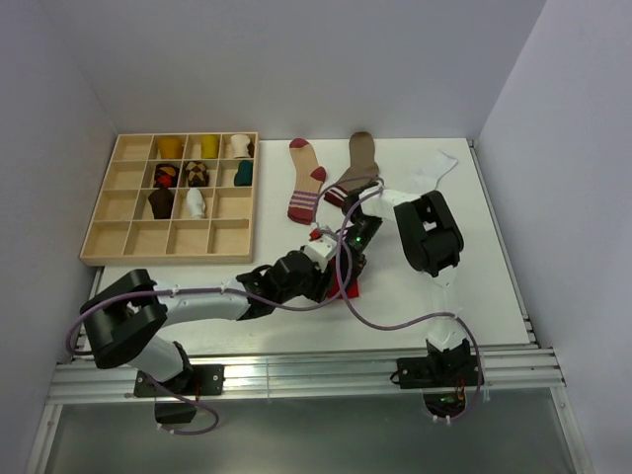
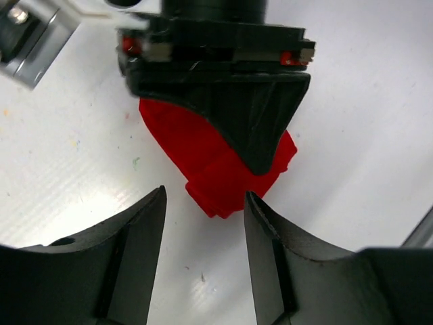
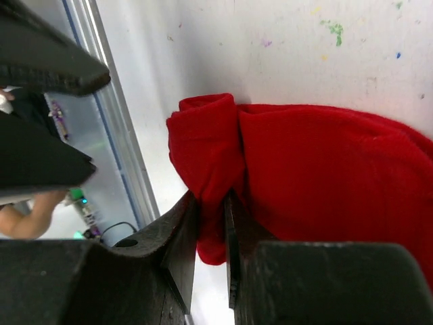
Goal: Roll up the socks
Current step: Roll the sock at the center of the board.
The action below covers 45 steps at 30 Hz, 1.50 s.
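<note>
A red sock [image 1: 348, 289] lies bunched on the white table in front of the arms. My right gripper [image 3: 211, 203] is shut on a fold at the sock's edge [image 3: 203, 156] and reaches down onto it from above [image 1: 348, 265]. My left gripper [image 2: 205, 196] is open and empty, its fingertips just short of the red sock [image 2: 203, 162] and apart from it. The right gripper's black finger [image 2: 257, 115] covers part of the sock in the left wrist view. Further back lie a tan sock with dark red toe and heel and striped cuff [image 1: 307, 180], a brown sock with striped cuff [image 1: 355, 168] and a white sock [image 1: 434, 170].
A wooden compartment tray [image 1: 111, 237] stands at the back left and holds several rolled socks in its upper cells. A purple cable [image 1: 385, 321] loops over the table near the red sock. The table's metal front rail [image 1: 316, 370] runs close in front of the work spot.
</note>
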Each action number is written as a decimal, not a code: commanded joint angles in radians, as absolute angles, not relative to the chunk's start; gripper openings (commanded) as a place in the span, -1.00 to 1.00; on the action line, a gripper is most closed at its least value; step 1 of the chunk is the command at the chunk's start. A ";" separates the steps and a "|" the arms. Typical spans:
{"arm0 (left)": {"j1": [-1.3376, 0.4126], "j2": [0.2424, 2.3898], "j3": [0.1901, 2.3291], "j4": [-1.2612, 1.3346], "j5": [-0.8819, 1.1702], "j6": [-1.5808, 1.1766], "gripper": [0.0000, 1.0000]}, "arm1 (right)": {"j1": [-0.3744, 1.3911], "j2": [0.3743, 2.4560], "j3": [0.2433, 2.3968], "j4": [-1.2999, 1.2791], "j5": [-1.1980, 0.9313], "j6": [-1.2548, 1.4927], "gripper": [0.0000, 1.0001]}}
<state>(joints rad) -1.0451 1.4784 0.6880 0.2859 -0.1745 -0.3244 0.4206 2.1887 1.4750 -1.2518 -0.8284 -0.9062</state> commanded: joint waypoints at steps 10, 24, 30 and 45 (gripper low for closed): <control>-1.158 1.707 0.917 0.144 -0.186 -0.052 0.11 | 0.390 2.269 1.551 -1.295 -0.735 -0.939 -0.54; -1.152 1.784 0.939 0.133 -0.140 -0.020 0.09 | 0.367 2.296 1.574 -1.336 -0.736 -0.965 -0.52; -1.152 1.833 0.959 0.115 -0.132 -0.011 0.04 | 0.354 2.303 1.594 -1.348 -0.750 -0.976 -0.46; -1.157 1.970 1.107 -0.106 0.014 -0.055 -0.99 | 0.264 2.088 1.566 -1.174 -0.880 -0.851 -0.01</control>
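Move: The red sock, its rolled end still pinched by the right fingers, has its middle some 5 cm to the right of the left hand, 2 cm ahead and roughly 7 cm lower; from the right hand that middle is about 2 cm ahead, 2 cm left and 1 cm lower. The striped tan sock lies some 21 cm ahead of the red sock and 9 cm left, the brown sock about 25 cm ahead of it and 1 cm right. The red sock's rolled end changes hands: the right fingers keep it and draw it about 2 cm to the right while the open left hand swings right some 8 cm and sinks 5 to 6 cm, rolling and turning clockwise, then pinches the roll beside them. Meanwhile the right fingers open and slip away forward, rising slightly at the end. ##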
